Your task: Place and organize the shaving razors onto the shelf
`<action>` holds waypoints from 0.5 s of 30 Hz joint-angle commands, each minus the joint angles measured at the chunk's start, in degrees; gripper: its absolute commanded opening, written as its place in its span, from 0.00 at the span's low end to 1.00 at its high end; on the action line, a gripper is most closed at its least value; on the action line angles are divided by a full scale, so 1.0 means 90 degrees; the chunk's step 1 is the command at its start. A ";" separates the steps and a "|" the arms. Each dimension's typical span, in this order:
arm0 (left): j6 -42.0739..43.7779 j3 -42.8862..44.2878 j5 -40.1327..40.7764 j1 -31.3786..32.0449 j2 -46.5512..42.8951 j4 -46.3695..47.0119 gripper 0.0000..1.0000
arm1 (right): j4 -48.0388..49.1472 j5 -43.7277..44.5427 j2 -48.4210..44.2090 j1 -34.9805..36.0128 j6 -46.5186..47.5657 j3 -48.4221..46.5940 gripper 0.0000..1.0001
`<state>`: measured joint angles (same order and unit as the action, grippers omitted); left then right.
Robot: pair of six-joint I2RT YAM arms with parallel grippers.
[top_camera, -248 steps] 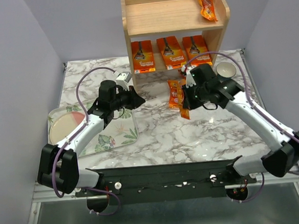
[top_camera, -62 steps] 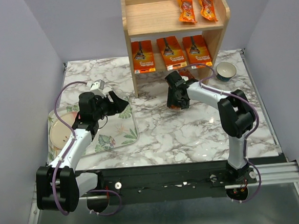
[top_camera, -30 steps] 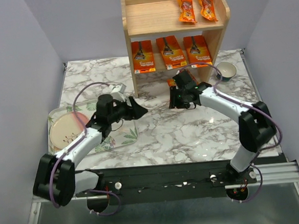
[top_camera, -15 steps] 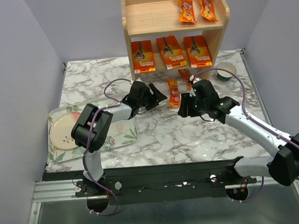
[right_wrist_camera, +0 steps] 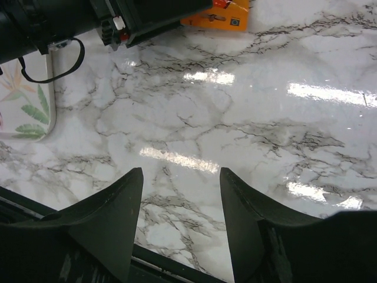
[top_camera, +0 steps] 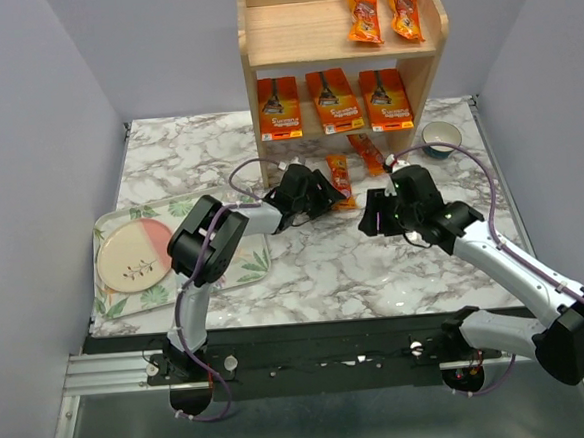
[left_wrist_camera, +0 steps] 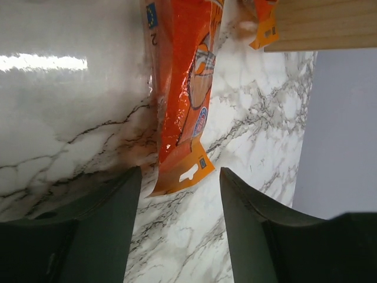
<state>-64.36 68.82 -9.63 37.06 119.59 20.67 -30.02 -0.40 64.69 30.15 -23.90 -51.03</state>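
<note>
The wooden shelf (top_camera: 259, 36) holds two narrow orange razor packs (top_camera: 363, 14) on its top tier and three wide orange cards (top_camera: 335, 101) on the lower tier. Two more narrow packs lie on the marble in front: one (top_camera: 339, 179) just ahead of my left gripper (top_camera: 323, 192), the other (top_camera: 368, 154) closer to the shelf. In the left wrist view my left gripper (left_wrist_camera: 181, 172) is open, and the hang-tab end of the near pack (left_wrist_camera: 182, 94) reaches its fingertips. My right gripper (top_camera: 374, 219) hovers open over bare marble, empty (right_wrist_camera: 181, 172).
A leaf-print tray (top_camera: 250, 267) with a pink and cream plate (top_camera: 132, 258) sits at the left. A small bowl (top_camera: 440, 138) stands right of the shelf. The left arm's wrist (right_wrist_camera: 118, 17) shows at the top of the right wrist view.
My left gripper has reached further right up to the near pack, its jaws much wider. My right arm has drawn back toward the near right, away from the packs.
</note>
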 commanded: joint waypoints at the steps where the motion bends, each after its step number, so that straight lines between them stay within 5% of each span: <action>1: -0.0066 0.0049 0.0113 0.0111 0.0179 -0.0030 0.54 | 0.0054 -0.0043 -0.0088 -0.0215 0.0029 0.0122 0.63; 8: 0.0110 -0.0769 -0.0520 -0.0016 -0.0289 0.0485 0.41 | 0.0132 -0.0287 -0.0019 -0.0254 0.0116 0.0025 0.63; 11: 0.0363 -0.1228 -0.0902 -0.0094 -0.0630 0.0711 0.29 | 0.0142 -0.0404 0.0020 -0.0264 0.0224 -0.0092 0.63; 15: 0.0383 -0.1728 -0.0776 -0.0172 -0.0924 0.0994 0.40 | 0.0269 -0.0395 0.0049 -0.0254 0.0292 -0.0141 0.63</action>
<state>-62.89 57.43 -15.11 36.27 115.31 25.65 -29.61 -2.50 64.82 28.05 -22.87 -50.57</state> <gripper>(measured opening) 0.309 0.631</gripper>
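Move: The near razor pack lies just beyond the left gripper, its orange tab showing between the open fingers; its middle is about 4 cm ahead, 2 cm right and 2 cm lower. The second razor pack is some 9 cm ahead and 7 cm right. The front foot of the shelf's left side panel stands about 4 cm ahead and 14 cm left, some 3 cm lower. From the right hand the near pack is about 9 cm ahead, 6 cm left and 12 cm down. Draw the left gripper away from the near razor pack's tab, easing back at first and then faster, about 4.5 cm towards the base. Sink some 2 cm on the way and swing a little to the left late on. Narrow the fingers from well open to about a third as they leave, closing over bare table and not on the pack. ##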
